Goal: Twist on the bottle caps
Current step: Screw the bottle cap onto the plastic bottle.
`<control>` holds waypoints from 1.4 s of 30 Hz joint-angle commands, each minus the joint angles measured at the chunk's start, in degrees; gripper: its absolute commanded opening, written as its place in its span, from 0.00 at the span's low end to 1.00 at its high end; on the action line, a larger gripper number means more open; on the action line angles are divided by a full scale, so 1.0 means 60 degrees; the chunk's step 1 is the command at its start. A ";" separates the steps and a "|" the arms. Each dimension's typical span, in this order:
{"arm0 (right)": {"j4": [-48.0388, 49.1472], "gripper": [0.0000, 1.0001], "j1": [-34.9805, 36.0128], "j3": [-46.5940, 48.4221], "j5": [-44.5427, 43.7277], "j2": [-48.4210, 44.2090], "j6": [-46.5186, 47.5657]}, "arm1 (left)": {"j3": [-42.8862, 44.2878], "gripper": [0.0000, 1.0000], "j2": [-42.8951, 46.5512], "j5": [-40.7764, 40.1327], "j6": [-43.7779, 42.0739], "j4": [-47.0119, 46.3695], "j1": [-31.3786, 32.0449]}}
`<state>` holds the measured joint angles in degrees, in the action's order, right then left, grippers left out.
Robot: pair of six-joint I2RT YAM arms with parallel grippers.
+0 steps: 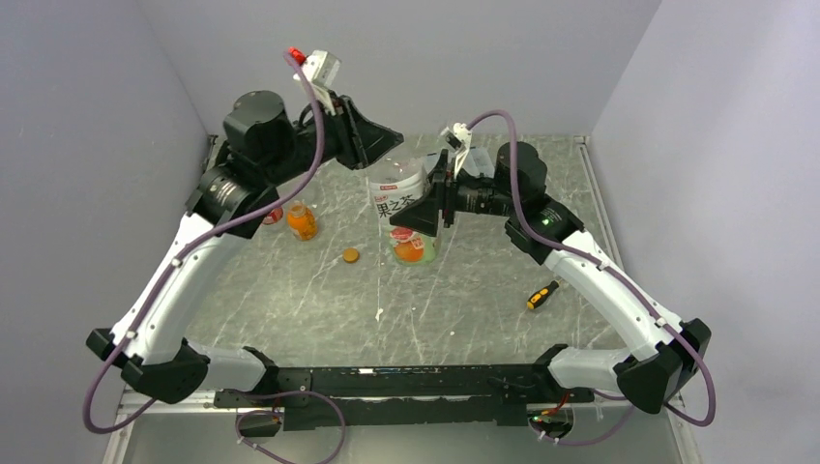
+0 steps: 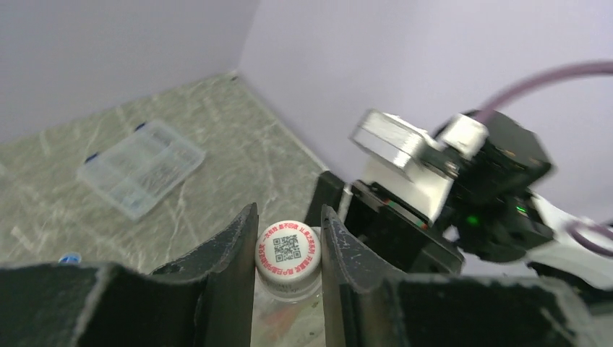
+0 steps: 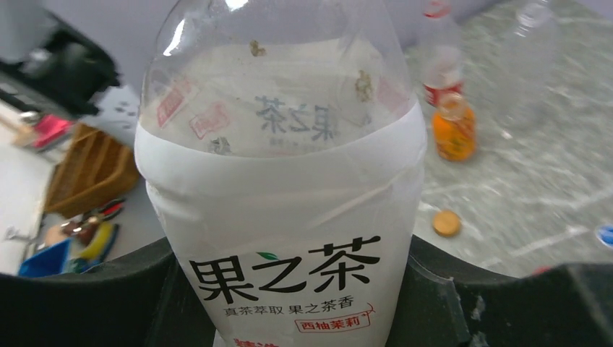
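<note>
The white-labelled bottle is held upright above the table, orange fruit and green printed low on its label. My right gripper is shut on its labelled body, one jaw on each side. From the side, my left gripper is shut on the whitish cap, which sits on this bottle's neck; both fingers press its rim. An orange cap lies loose on the table left of the bottle. The squat orange bottle stands uncapped further left. The red-labelled bottle is behind it. A blue cap lies at the edge of the left wrist view.
A flat clear compartment box lies on the marbled table beyond the bottle. A yellow-handled screwdriver lies near my right forearm. Another clear bottle shows blurred at the back. Walls close the table on three sides.
</note>
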<state>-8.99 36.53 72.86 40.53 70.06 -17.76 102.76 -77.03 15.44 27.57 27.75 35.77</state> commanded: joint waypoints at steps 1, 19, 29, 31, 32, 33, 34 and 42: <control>0.3506 0.00 0.0017 0.0249 0.3357 -0.0476 -0.1289 | -0.0550 0.00 0.0561 0.3248 -0.0296 -0.1464 -0.0029; 0.4150 0.00 0.0224 0.1031 0.5179 -0.0076 -0.2249 | -0.0907 0.47 0.0595 0.8832 0.1200 -0.4888 -0.0227; -0.1129 0.00 0.0273 0.1562 0.0407 -0.0474 0.1293 | -0.0040 0.98 0.1262 0.2846 -0.0558 -0.1878 -0.0234; -0.1362 0.00 0.0369 0.1467 -0.0799 -0.0517 0.1435 | 0.0126 0.98 0.1192 0.2059 -0.0684 -0.1531 -0.0234; -0.1396 0.00 0.0448 0.1401 -0.1344 -0.0549 0.1466 | 0.0175 0.98 0.1149 0.1755 -0.0626 -0.1453 -0.0234; -0.1370 0.00 0.0516 0.1325 -0.1822 -0.0578 0.1445 | 0.0186 0.98 0.1106 0.1580 -0.0637 -0.1386 -0.0234; -0.1284 0.00 0.0581 0.1219 -0.2303 -0.0611 0.1430 | 0.0167 0.98 0.1075 0.1553 -0.0669 -0.1404 -0.0234; -0.1007 0.00 0.1176 0.1033 -0.4715 -0.0332 0.1525 | 0.0967 0.94 0.0272 -0.0702 -0.0416 -0.0143 -0.0234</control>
<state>-17.12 41.85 78.35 23.40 67.85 -10.37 105.62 -73.52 22.70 24.69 22.26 34.44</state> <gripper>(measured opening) 0.645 0.979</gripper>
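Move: Between the left fingertips already sits the white cap on the bottle's neck; the bottle's middle is some 14 cm below that hand and 5 cm back. On the table some 45 cm below, the orange cap lies about 7 cm ahead and 10 cm left, with the orange bottle 12 cm ahead and 19 cm left. For the right hand, already gripping the bottle, the white cap is roughly 5 cm forward and 12 cm up. Twisting the cap against the bottle, both hands swing back and up, the left some 14 cm while turning clockwise about 45 degrees, the right turning the gripped bottle counter-clockwise. The left fingers then open wide off the cap; both hands come forward again, unwinding their turns, the right also sinking about 5 cm with the bottle. ##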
